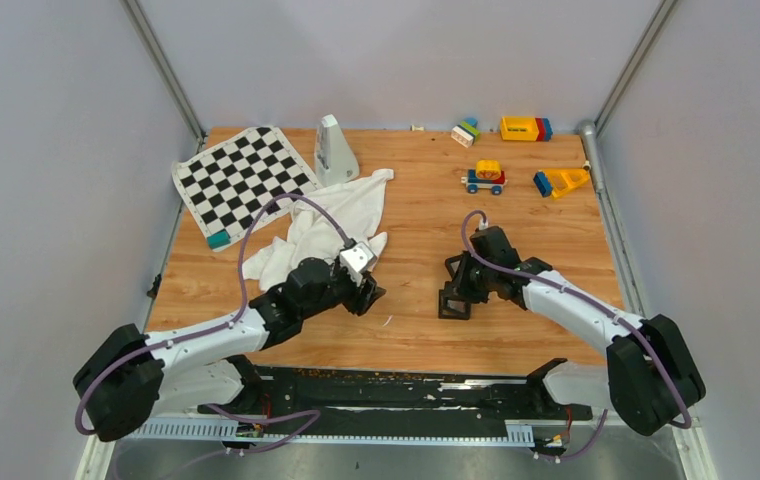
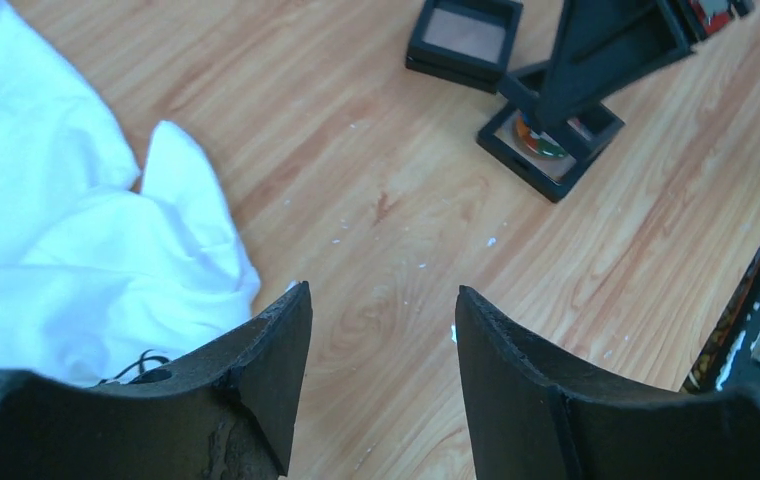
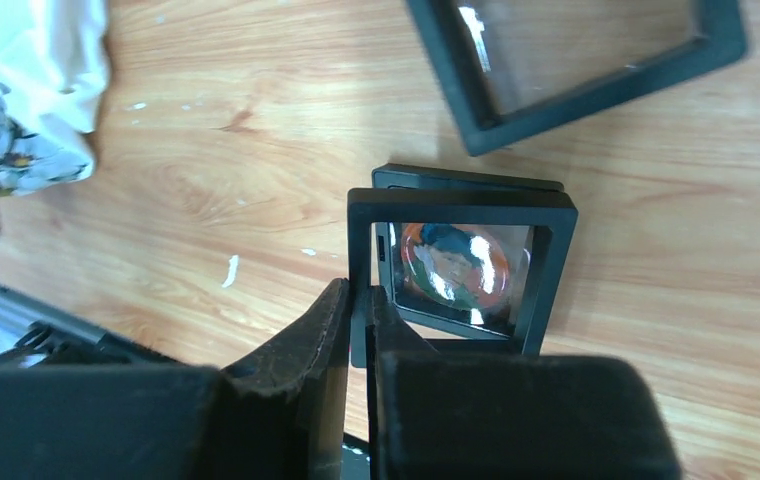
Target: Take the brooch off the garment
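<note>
The white garment lies crumpled left of centre, and its edge shows in the left wrist view and in the right wrist view. My left gripper hangs open over bare wood just right of the cloth, holding nothing. My right gripper is shut on the left edge of a black square frame's upright lid. A round shiny orange-and-blue brooch lies in that frame, off the garment.
A second black frame lies flat just beyond the held one. A chequered mat and a white cone-shaped object sit at the back left. Toy blocks and a toy car stand at the back right.
</note>
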Tool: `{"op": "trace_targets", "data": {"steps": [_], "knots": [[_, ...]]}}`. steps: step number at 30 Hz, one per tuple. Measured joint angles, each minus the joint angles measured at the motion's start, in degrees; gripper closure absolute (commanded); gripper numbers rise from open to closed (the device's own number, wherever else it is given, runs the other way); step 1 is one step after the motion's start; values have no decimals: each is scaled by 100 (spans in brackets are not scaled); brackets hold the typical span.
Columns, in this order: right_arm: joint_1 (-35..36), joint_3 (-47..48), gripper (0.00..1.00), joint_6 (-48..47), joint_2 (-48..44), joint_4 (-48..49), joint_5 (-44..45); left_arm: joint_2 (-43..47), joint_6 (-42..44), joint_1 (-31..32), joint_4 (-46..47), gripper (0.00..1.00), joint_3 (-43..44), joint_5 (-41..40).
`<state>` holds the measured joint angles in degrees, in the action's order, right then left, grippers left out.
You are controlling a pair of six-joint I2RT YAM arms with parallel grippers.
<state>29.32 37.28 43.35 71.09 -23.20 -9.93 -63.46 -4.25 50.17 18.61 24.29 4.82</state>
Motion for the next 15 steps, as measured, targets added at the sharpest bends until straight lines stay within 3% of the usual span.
{"op": "trace_targets", "data": {"steps": [4,10,15], "knots": [[0,7,65,22,-15,-367,387,352,-267,-214,-162,38,0,-149],[0,31,49,-2,-448,-798,710,531,-564,-433,-627,39,26,-409],[57,278,40,-37,-717,-1003,852,841,-894,-640,-1681,39,527,-861]]}}
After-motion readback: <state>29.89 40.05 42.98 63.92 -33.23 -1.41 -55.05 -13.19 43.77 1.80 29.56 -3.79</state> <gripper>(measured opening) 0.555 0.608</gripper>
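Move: Just right of the right hand by about 3 cm, level with it and 3 cm below, is the brooch in the lower black frame, with the pinched upper frame over it. The spare frame is some 8 cm ahead, 4 cm right and 4 cm below; a white scrap lies 4 cm back and 11 cm left, 5 cm down. From the left hand the brooch is about 17 cm right, level, and the garment's middle 15 cm ahead, 11 cm left, both 10 cm down. Opening its fingers to about half, the right hand lets go of the upper frame's left side while drifting roughly 3 cm to the right and dipping slightly, then rises about 3 cm from its lowest point, away from the brooch. Meanwhile the empty left hand swings left and forward towards the garment by some 6 cm, climbing a little, turning counter-clockwise and staying open. ##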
